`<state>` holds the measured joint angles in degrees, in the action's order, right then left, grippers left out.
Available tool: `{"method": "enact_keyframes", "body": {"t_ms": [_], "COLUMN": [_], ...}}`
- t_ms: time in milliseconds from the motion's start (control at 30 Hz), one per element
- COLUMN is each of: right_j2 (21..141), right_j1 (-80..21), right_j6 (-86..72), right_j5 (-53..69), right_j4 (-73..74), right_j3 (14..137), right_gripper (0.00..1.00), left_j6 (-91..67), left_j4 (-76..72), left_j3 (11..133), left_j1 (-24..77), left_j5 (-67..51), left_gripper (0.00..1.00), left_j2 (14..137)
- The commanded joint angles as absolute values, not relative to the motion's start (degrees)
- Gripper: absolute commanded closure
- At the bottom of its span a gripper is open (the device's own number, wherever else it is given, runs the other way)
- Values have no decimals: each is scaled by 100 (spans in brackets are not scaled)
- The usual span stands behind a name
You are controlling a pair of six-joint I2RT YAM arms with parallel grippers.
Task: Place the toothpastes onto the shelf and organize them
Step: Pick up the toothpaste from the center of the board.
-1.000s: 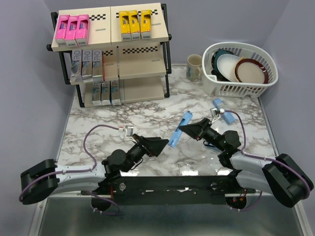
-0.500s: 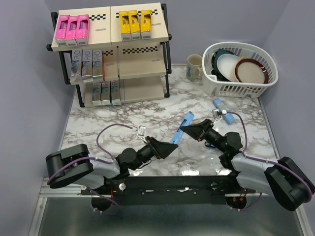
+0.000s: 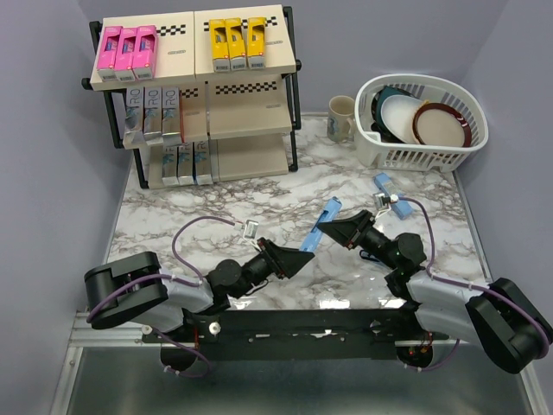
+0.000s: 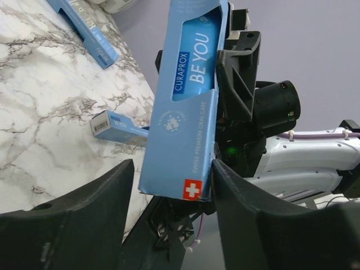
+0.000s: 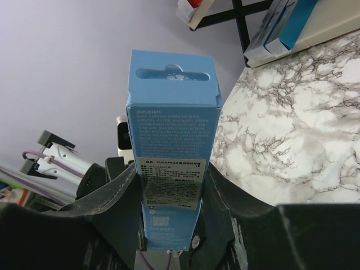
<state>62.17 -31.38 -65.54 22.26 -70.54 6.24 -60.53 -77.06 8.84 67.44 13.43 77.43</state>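
Observation:
My right gripper (image 3: 335, 230) (image 5: 171, 194) is shut on a light blue toothpaste carton (image 3: 320, 226) (image 5: 171, 129), holding it tilted above the table. My left gripper (image 3: 308, 256) (image 4: 171, 183) is open and straddles the carton's (image 4: 188, 107) free end. Its right finger (image 4: 253, 208) touches the carton's edge, with a gap on the other side. Two more light blue cartons (image 3: 383, 181) (image 3: 401, 208) lie on the marble, one behind the right arm and one beneath it. The shelf (image 3: 251, 121) holds pink (image 3: 127, 47) and yellow (image 3: 238, 41) cartons on top, with silver (image 3: 155, 111) and blue (image 3: 186, 162) ones on the tiers below.
A white dish basket (image 3: 384, 154) with plates stands at the back right, a mug (image 3: 341, 117) beside it. The right halves of the shelf's two lower boards show no cartons. Both arms meet over the marble table's (image 3: 225, 203) near middle.
My left arm has swung in toward the held carton and its jaws have narrowed around the carton's free end. The right gripper has kept its grip, shifting only slightly.

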Motion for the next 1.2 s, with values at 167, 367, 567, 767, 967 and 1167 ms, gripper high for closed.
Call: {"method": "enact_keyframes", "body": {"t_ms": [167, 367, 567, 767, 967, 1167], "right_j2": [6346, 6372, 5898, 4563, 3141, 2558], "right_j1": [-3146, -3146, -3147, -3146, -3146, -3146], "right_j6": [-6548, -6460, -6004, -5072, -3772, -2875], "right_j5": [2180, 2180, 2031, 1583, 669, -526], "right_j4": [-7383, -7366, -6446, -4400, -2167, -1231], "right_j3": [580, 554, 580, 843, 1265, 1283], "right_gripper": [57, 48, 25, 10, 5, 4], "left_j6": [-5959, -5906, -5555, -4731, -3737, -2647], "left_j4": [-9642, -9615, -8800, -6060, -3063, -1004], "left_j3": [1081, 1020, 870, 1159, 2002, 3320], "left_j1": [6724, 6732, 6732, 6732, 6732, 6732], "left_j5": [1468, 1520, 1740, 2239, 3189, 4726], "left_gripper": [52, 64, 69, 72, 73, 74], "left_j2": [7761, 7682, 7218, 5892, 4774, 4763]}}
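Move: My right hand holds the light-blue toothpaste near its middle, hardly 1 cm from the fingers. From my left hand, open around the box's near end, that middle is about 5 cm ahead, 3 cm right and 1 cm up. Two more blue toothpastes lie some 18 cm below my left hand: one about 21 cm right and only 1 cm ahead, the other 22 cm right and 15 cm ahead. I close my left fingers on the near end of the box and pinch it while my right hand stays put. Then my right fingers open and let go, and that hand backs off about 5 cm to the right and slightly up. My left hand keeps its pinch and carries the box about 8 cm up, with some 5 cm left and forward, swinging counter-clockwise about 20 degrees. ##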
